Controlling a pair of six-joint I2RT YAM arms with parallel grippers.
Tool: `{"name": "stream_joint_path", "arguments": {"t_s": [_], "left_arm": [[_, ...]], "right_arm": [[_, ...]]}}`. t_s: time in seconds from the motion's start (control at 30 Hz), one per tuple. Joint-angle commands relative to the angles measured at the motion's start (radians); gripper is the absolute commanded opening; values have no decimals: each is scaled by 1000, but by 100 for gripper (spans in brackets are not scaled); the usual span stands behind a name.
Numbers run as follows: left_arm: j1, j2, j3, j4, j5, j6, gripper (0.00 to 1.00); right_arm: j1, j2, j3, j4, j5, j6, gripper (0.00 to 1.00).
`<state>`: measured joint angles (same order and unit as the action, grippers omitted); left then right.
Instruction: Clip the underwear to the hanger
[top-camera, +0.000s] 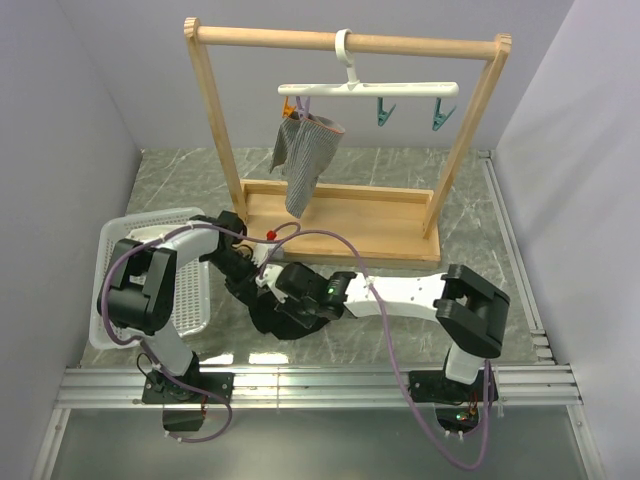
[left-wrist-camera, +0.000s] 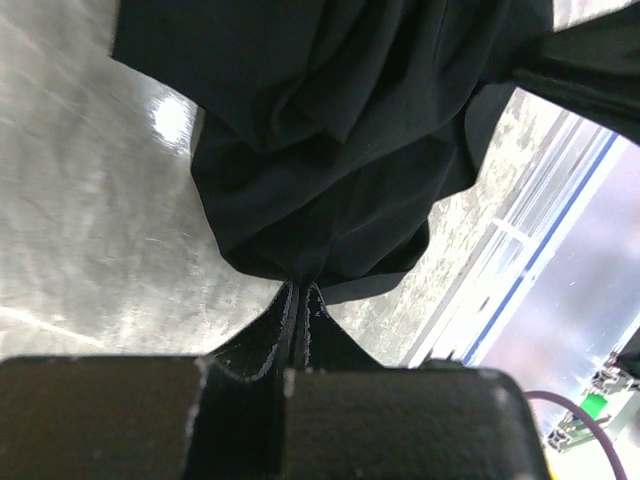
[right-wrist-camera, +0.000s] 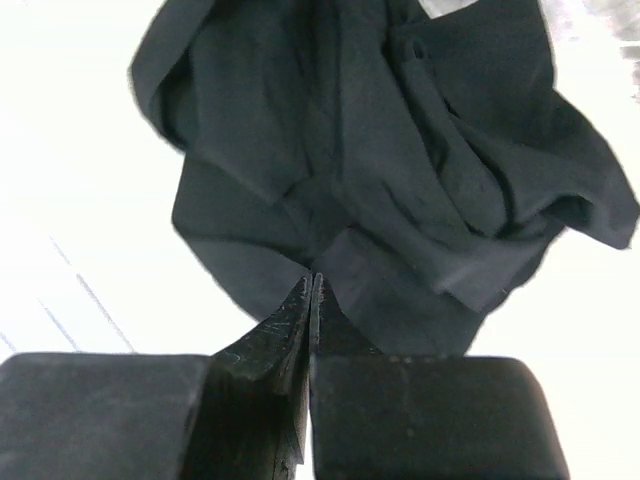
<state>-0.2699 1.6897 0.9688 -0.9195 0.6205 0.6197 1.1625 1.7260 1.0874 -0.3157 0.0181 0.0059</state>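
Observation:
The black underwear (top-camera: 275, 322) hangs in a crumpled bunch low over the table, between my two arms. My left gripper (left-wrist-camera: 301, 290) is shut on its lower edge, with the underwear (left-wrist-camera: 330, 130) spreading out beyond the fingertips. My right gripper (right-wrist-camera: 311, 282) is shut on another fold of the underwear (right-wrist-camera: 380, 160). From above, the left gripper (top-camera: 252, 278) and right gripper (top-camera: 278, 290) sit close together in front of the rack. The white hanger (top-camera: 368, 88) hangs by its hook from the rack's top bar. It carries two free teal clips (top-camera: 385, 113) (top-camera: 441, 118).
A grey striped garment (top-camera: 305, 150) hangs from the orange clip (top-camera: 290, 108) at the hanger's left end. The wooden frame rack (top-camera: 340, 220) stands behind the grippers. A white mesh basket (top-camera: 195, 300) lies at the left under my left arm. A metal rail (top-camera: 320, 385) runs along the near edge.

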Motion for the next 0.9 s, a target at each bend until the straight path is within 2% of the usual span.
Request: {"name": "stream_joint_path", "arguments": {"t_s": [0.0, 0.27, 0.37, 0.47, 0.63, 0.87], "left_arm": [[26, 2, 54, -15, 64, -6, 1], [80, -71, 114, -24, 120, -72, 0], [136, -117, 142, -38, 136, -89, 0], [178, -159, 180, -48, 145, -112, 0], [187, -196, 272, -64, 128, -130, 0], [186, -179, 384, -157, 125, -40, 1]], "right_arm": [[-3, -118, -7, 6, -4, -26, 0], [-18, -373, -87, 1, -50, -90, 0], [-47, -451, -109, -20, -49, -113, 0], [-128, -500, -107, -63, -67, -132, 0], [-280, -559, -101, -98, -139, -168, 0], [-440, -598, -64, -158, -249, -270, 0]]}}
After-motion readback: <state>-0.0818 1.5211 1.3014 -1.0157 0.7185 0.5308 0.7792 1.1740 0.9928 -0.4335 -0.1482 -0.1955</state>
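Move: Each hand already pinches a side of the black underwear, low over the table. For the left hand, the nearer teal clip is about 17 cm ahead, 25 cm right and 27 cm up; the outer clip is 8 cm farther right. The right hand has the nearer clip some 20 cm ahead, 15 cm right and 26 cm up. From the right hand, the hanging striped underwear is about 20 cm ahead, 3 cm right and 18 cm up, and the wooden tray's middle is 20 cm ahead and 8 cm right, near table height. Straight up first, about 10 cm, the right hand then sweeps some 11 cm right and 7 cm forward towards the teal clips, still climbing a little, its fingertips tilting up. The left hand eases forward, then climbs steeply towards the rack, about 13 cm up and 9 cm forward overall, turning slightly counter-clockwise and tipping up. Both keep their pinch on the black underwear, drawing it out between them. ##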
